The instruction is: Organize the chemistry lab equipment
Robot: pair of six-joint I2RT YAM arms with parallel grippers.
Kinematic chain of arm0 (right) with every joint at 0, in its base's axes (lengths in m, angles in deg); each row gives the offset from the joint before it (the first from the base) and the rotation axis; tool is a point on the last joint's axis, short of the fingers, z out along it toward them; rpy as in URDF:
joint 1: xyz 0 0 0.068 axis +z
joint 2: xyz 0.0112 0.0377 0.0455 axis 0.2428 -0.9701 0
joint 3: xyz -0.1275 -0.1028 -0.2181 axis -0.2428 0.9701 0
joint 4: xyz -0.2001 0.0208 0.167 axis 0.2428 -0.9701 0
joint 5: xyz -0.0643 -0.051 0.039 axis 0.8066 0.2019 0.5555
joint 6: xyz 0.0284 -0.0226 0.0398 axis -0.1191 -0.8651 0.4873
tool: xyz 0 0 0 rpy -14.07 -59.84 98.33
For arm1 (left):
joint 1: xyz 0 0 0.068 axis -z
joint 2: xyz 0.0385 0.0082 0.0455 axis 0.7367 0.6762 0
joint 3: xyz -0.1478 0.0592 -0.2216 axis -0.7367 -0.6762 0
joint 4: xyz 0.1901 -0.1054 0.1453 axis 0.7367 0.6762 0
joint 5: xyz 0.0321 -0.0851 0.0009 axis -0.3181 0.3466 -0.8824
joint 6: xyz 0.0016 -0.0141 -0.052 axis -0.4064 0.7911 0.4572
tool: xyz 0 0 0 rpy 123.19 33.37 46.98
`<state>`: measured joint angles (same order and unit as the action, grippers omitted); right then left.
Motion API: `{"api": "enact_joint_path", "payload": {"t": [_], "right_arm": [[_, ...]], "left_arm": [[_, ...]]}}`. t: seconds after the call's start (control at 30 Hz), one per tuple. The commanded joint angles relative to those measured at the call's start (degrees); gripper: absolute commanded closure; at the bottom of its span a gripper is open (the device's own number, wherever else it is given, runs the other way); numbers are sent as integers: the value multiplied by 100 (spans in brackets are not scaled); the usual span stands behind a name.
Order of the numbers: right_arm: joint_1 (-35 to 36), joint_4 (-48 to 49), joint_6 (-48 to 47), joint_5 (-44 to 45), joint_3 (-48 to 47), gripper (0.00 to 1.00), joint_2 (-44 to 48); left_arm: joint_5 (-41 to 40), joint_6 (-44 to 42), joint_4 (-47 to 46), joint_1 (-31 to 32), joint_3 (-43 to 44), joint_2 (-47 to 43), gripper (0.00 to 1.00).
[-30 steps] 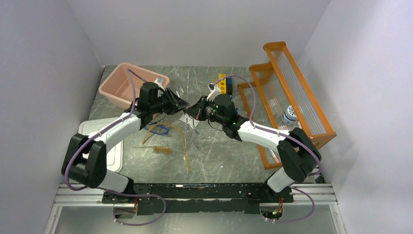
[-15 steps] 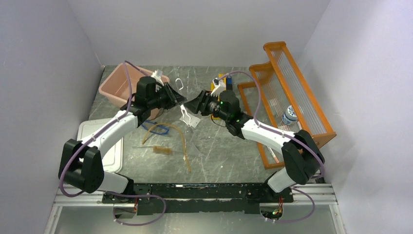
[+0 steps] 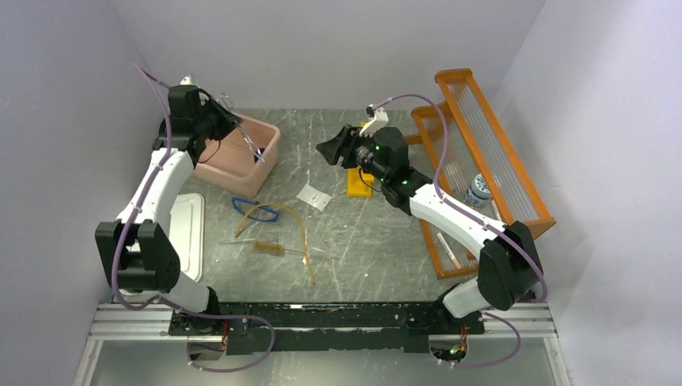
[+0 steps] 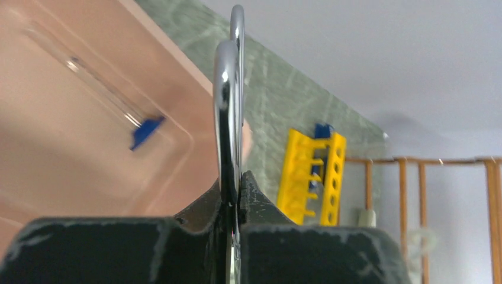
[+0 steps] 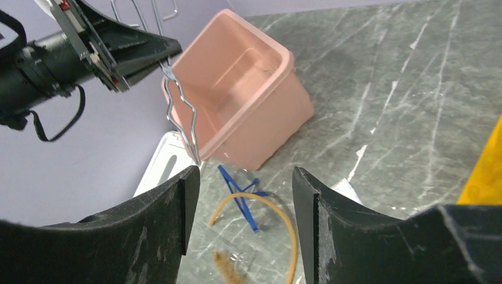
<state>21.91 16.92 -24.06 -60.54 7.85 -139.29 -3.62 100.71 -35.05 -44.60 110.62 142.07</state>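
My left gripper (image 3: 233, 122) (image 4: 235, 183) is shut on a bent metal wire clamp (image 3: 251, 145) (image 4: 228, 89) (image 5: 180, 112), which hangs over the pink tub (image 3: 269, 138) (image 5: 254, 118). A clear glass tube with a blue cap (image 4: 146, 131) lies inside the tub. My right gripper (image 3: 331, 149) (image 5: 244, 177) is open and holds nothing, raised above the table's far middle. On the table lie blue-framed goggles (image 3: 257, 211) (image 5: 243, 198), amber tubing (image 3: 301, 229) (image 5: 278, 207), a wire brush (image 3: 269, 247) (image 5: 224, 263) and a white packet (image 3: 314, 197).
A yellow peg rack (image 3: 359, 181) (image 4: 311, 177) lies under the right wrist. The orange shelf rack (image 3: 474, 161) stands at the right with a small jar (image 3: 478, 191) and a tube (image 3: 448, 249) in it. A white lid (image 3: 189, 229) lies at the left.
The right gripper opened and let go of the wire clamp, then moved up and forward. The left gripper closed on it and carried it up and left, over the pink tub.
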Motion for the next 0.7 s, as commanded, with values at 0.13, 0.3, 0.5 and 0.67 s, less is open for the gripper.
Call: {"api": "enact_joint_path", "payload": {"t": [0.13,0.3,0.5,0.67], "right_arm": [[-205,-493,-485,217,-401,38,-324],[-295,-632,-781,372,-534,38,-437],[-467,-727,-1052,611,-592,38,-525],[-643,-698,-1100,617,-636,37,-596]], "left_arm": [[-406,422,69,-790,713,1144,95],[-674,723,-85,-831,781,1773,95],[-1347,1312,-242,-574,755,2451,95],[-2005,1549,-142,-377,1249,3066,95]]}}
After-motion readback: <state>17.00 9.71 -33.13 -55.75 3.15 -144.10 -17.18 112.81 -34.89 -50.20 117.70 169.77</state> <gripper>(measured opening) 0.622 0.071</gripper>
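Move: The tongs are already pinched in the left hand; the pink bin they are taken to has its middle about 5 cm ahead, 9 cm left and 20 cm below that hand. Inside it a blue-footed cylinder lies some 10 cm ahead, 4 cm left and 24 cm below; the blue goggles are about 8 cm back, straight below. From the empty right hand the bin is roughly 13 cm ahead and 30 cm left, the yellow rack 14 cm ahead and 10 cm right, both well below. The tongs, still held shut in the left fingers, are lowered about 18 cm into the pink bin: at first the hand swings forward and left over it, roughly 8 cm each way, then sinks almost straight, tipping down some 20 degrees and turning counter-clockwise as much. The open, empty right hand eases about 5 cm forward, somewhat right and down, towards the yellow rack. ##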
